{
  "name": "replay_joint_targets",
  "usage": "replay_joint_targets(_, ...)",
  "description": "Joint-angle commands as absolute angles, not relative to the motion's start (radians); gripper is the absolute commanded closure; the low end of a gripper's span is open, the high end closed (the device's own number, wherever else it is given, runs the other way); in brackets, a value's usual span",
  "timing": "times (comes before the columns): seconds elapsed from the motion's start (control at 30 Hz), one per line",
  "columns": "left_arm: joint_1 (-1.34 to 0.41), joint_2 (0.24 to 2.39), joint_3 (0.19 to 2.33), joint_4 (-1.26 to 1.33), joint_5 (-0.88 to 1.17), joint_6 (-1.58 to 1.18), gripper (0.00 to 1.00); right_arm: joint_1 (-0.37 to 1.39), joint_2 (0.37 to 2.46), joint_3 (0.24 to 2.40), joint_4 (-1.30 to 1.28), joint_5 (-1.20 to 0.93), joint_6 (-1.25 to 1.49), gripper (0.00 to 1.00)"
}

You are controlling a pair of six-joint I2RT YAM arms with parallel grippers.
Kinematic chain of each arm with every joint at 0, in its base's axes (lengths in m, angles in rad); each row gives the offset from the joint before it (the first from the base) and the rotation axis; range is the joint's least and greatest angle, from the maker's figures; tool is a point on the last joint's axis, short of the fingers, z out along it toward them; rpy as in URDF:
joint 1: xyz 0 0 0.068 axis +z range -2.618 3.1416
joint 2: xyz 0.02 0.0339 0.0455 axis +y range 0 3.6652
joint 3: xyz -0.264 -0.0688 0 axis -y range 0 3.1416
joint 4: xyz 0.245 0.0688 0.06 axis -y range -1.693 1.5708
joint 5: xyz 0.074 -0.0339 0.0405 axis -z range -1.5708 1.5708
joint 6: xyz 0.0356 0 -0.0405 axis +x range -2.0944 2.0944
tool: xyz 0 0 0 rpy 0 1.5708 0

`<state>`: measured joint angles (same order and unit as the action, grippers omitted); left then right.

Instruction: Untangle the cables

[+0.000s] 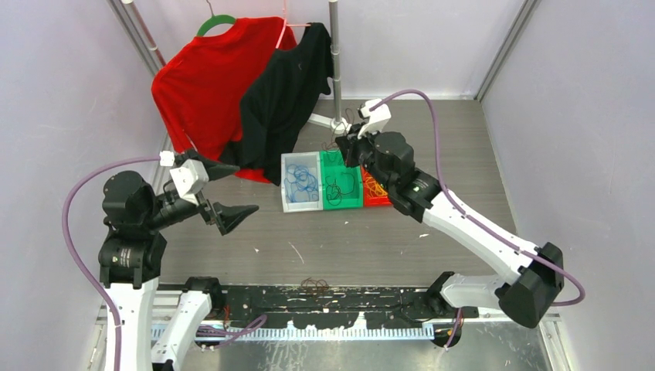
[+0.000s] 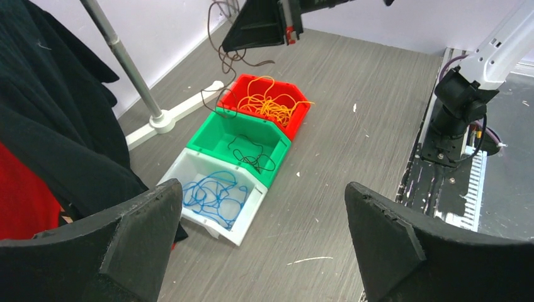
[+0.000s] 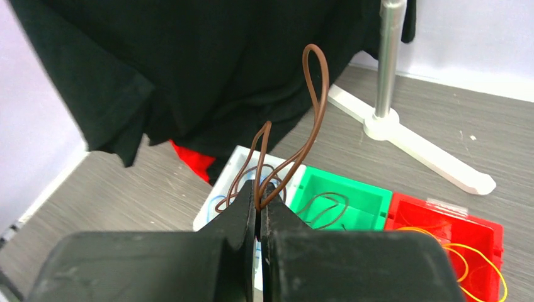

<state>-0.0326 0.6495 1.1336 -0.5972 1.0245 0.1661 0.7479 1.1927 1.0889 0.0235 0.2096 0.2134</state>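
Observation:
Three bins stand in a row. The white bin (image 2: 250,217) holds a blue cable (image 2: 214,195), the green bin (image 2: 214,135) a black cable (image 2: 252,156), and the red bin (image 2: 301,118) a yellow-orange cable (image 2: 272,100). My right gripper (image 3: 258,186) is shut on a brown cable (image 3: 325,88), whose loops stick up past the fingertips. It hovers above the far side of the green bin (image 1: 341,179). In the left wrist view the brown cable (image 2: 252,64) dangles from it. My left gripper (image 2: 264,186) is open and holds nothing, to the left of the white bin (image 1: 287,182). A small brown cable (image 1: 314,284) lies near the front edge.
A clothes stand (image 1: 337,69) with a red shirt (image 1: 201,85) and a black shirt (image 1: 282,100) rises behind the bins; its white foot (image 2: 165,119) lies beside them. A black rail (image 1: 324,301) runs along the near edge. Walls close in left and right.

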Motion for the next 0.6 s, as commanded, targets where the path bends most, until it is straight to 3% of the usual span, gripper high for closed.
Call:
replay_joint_targets(0.0, -0.029, 0.647, 1.181, -0.64, 1.009, 0.203, 0.0, 0.732, 1.254, 1.1, 0.069, 0.265, 0.176, 0.99)
replay_joint_targets(0.57, -0.029, 0.645, 1.205, -0.697, 0.997, 0.249, 0.0, 0.719, 1.64, 1.162, 0.04, 0.415, 0.142, 0.99)
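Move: The right hand already holds the brown cable, and the green bin it is being taken to lies straight ahead, its middle about 8 cm farther out and some 30 cm below. The white bin is as far out but about 10 cm to the left, the red bin about 10 cm to the right, and the stand's foot some 15 cm beyond the green bin. From the idle left hand, the green bin is about 22 cm ahead, 18 cm to the right and 35 cm below. Keeping the brown cable pinched in its shut fingers, the right hand sinks steadily about 16 cm towards the green bin, reaching some 6 cm forward as it goes, so the hanging loops are lowered in. Its fingers tip downward by some 20 degrees and swing slightly clockwise; they don't open, and the hand is still well above the bin floor and going down at the end. ##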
